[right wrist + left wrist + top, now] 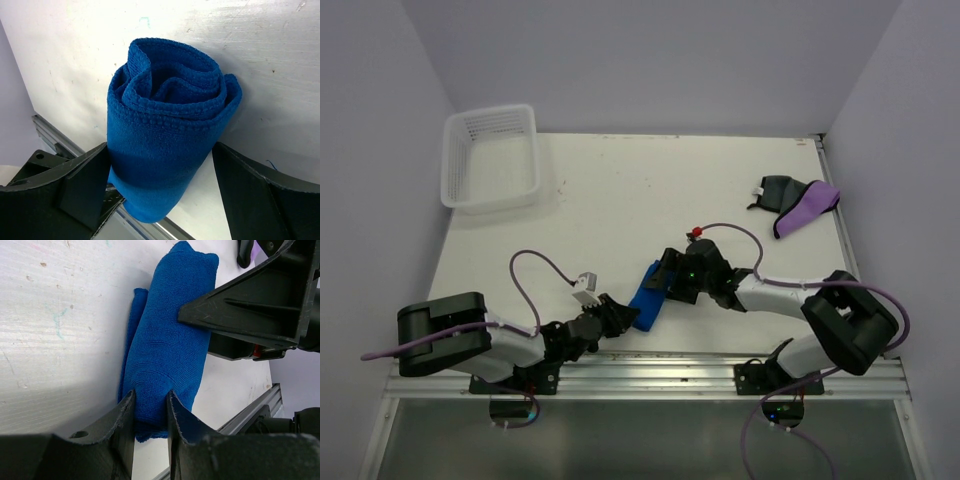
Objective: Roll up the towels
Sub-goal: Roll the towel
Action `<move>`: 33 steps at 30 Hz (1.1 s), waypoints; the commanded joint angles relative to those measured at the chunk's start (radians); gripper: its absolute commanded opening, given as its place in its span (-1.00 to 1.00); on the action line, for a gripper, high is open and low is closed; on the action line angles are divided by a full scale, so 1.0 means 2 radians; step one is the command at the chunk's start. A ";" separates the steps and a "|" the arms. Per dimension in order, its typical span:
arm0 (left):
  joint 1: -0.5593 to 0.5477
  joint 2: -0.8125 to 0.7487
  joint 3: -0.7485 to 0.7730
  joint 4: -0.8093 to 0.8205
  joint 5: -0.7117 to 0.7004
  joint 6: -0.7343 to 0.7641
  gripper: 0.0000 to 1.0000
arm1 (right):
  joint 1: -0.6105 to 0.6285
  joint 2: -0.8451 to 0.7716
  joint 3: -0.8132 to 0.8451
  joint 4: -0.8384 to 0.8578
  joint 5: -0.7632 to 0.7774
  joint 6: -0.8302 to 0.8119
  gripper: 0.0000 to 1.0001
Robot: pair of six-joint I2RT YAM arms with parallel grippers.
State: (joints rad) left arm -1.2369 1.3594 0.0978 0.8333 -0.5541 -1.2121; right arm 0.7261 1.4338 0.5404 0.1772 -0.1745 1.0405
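Observation:
A bright blue towel (pixel 647 295) lies rolled into a tight cylinder near the table's front edge, between my two grippers. My left gripper (pixel 625 315) is shut on its near end; in the left wrist view the blue towel (pixel 165 345) is pinched between the two fingers of the left gripper (pixel 150 395). My right gripper (pixel 666 278) stands open astride the far end. In the right wrist view the spiral end of the blue towel (pixel 165 130) sits between the wide jaws of the right gripper (pixel 160 150). A purple towel (pixel 807 208) and a dark grey towel (pixel 775 190) lie crumpled together at the far right.
A white mesh basket (pixel 492 203) stands at the table's back left corner. The metal rail (pixel 650 370) runs along the front edge just in front of the blue towel. A raised strip (pixel 840 220) borders the table's right side beside the two crumpled towels.

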 commanded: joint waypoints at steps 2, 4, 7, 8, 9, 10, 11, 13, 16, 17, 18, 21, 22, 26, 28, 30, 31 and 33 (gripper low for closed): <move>0.003 0.017 -0.020 -0.064 -0.008 0.009 -1.00 | 0.003 0.015 0.020 0.033 0.017 0.007 0.66; 0.003 0.018 -0.021 -0.064 -0.008 0.009 -1.00 | 0.004 0.020 0.021 0.036 0.018 0.007 0.62; 0.002 0.018 -0.022 -0.062 -0.007 0.008 -1.00 | 0.005 0.029 0.025 0.039 0.022 0.007 0.53; 0.003 0.018 -0.022 -0.062 -0.007 0.007 -1.00 | 0.005 0.031 0.027 0.040 0.023 0.007 0.52; 0.003 0.018 -0.022 -0.062 -0.007 0.007 -1.00 | 0.006 0.033 0.027 0.042 0.024 0.007 0.50; 0.003 0.018 -0.022 -0.062 -0.007 0.007 -1.00 | 0.006 0.037 0.027 0.043 0.024 0.008 0.47; 0.003 0.018 -0.022 -0.062 -0.006 0.008 -1.00 | 0.007 0.039 0.029 0.043 0.024 0.007 0.46; 0.003 0.018 -0.022 -0.062 -0.005 0.009 -1.00 | 0.007 0.043 0.030 0.043 0.026 0.009 0.46; 0.003 0.018 -0.022 -0.063 -0.006 0.008 -1.00 | 0.007 0.047 0.034 0.041 0.028 0.008 0.43; 0.003 0.018 -0.022 -0.065 -0.005 0.008 -1.00 | 0.007 0.049 0.037 0.036 0.028 0.007 0.41; 0.003 0.018 -0.022 -0.065 -0.005 0.007 -1.00 | 0.007 0.049 0.040 0.031 0.029 0.007 0.40; 0.003 0.016 -0.021 -0.075 -0.011 0.010 -1.00 | 0.008 0.049 0.050 0.005 0.034 0.007 0.29; 0.002 0.014 -0.014 -0.088 -0.012 0.012 -1.00 | 0.007 0.049 0.053 -0.002 0.035 0.007 0.21; 0.003 -0.005 0.008 -0.135 -0.024 0.030 -0.62 | 0.008 0.047 0.081 -0.072 0.050 0.001 0.04; 0.002 -0.018 0.018 -0.163 -0.033 0.035 -0.41 | 0.008 0.049 0.088 -0.087 0.052 0.000 0.01; 0.003 -0.035 0.021 -0.180 -0.042 0.035 -0.23 | 0.008 0.052 0.099 -0.113 0.054 0.000 -0.02; 0.002 -0.040 0.022 -0.194 -0.046 0.035 -0.07 | 0.008 0.056 0.103 -0.118 0.054 -0.001 -0.03; 0.002 -0.056 0.024 -0.220 -0.055 0.032 0.07 | 0.007 0.060 0.110 -0.131 0.054 -0.002 -0.04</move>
State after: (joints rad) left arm -1.2369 1.2747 0.1444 0.6231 -0.6052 -1.1885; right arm 0.7460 1.5391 0.7120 -0.0048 -0.1215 1.0500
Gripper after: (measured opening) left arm 0.500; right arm 0.502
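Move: The rolled towel lies between the hands. The left hand still pinches its near end, its middle about 3 cm ahead, 5 cm to the right and 1 cm lower. From the right hand, whose open fingers straddle its far part, the middle is some 4 cm back, 1 cm left and 2 cm below. The grey-and-purple cloth lies about 18 cm ahead of the right hand, 33 cm to its right and 4 cm lower. The right fingers close from wide to half open and pinch the rolled towel's far part from both sides, after the hand has eased about 1.5 cm forward and nearly as far left, sinking slightly; its fingers end tipped a little steeper. Only then does the left hand open, its outer finger coming free of the near end as it shifts about 1 cm left. ##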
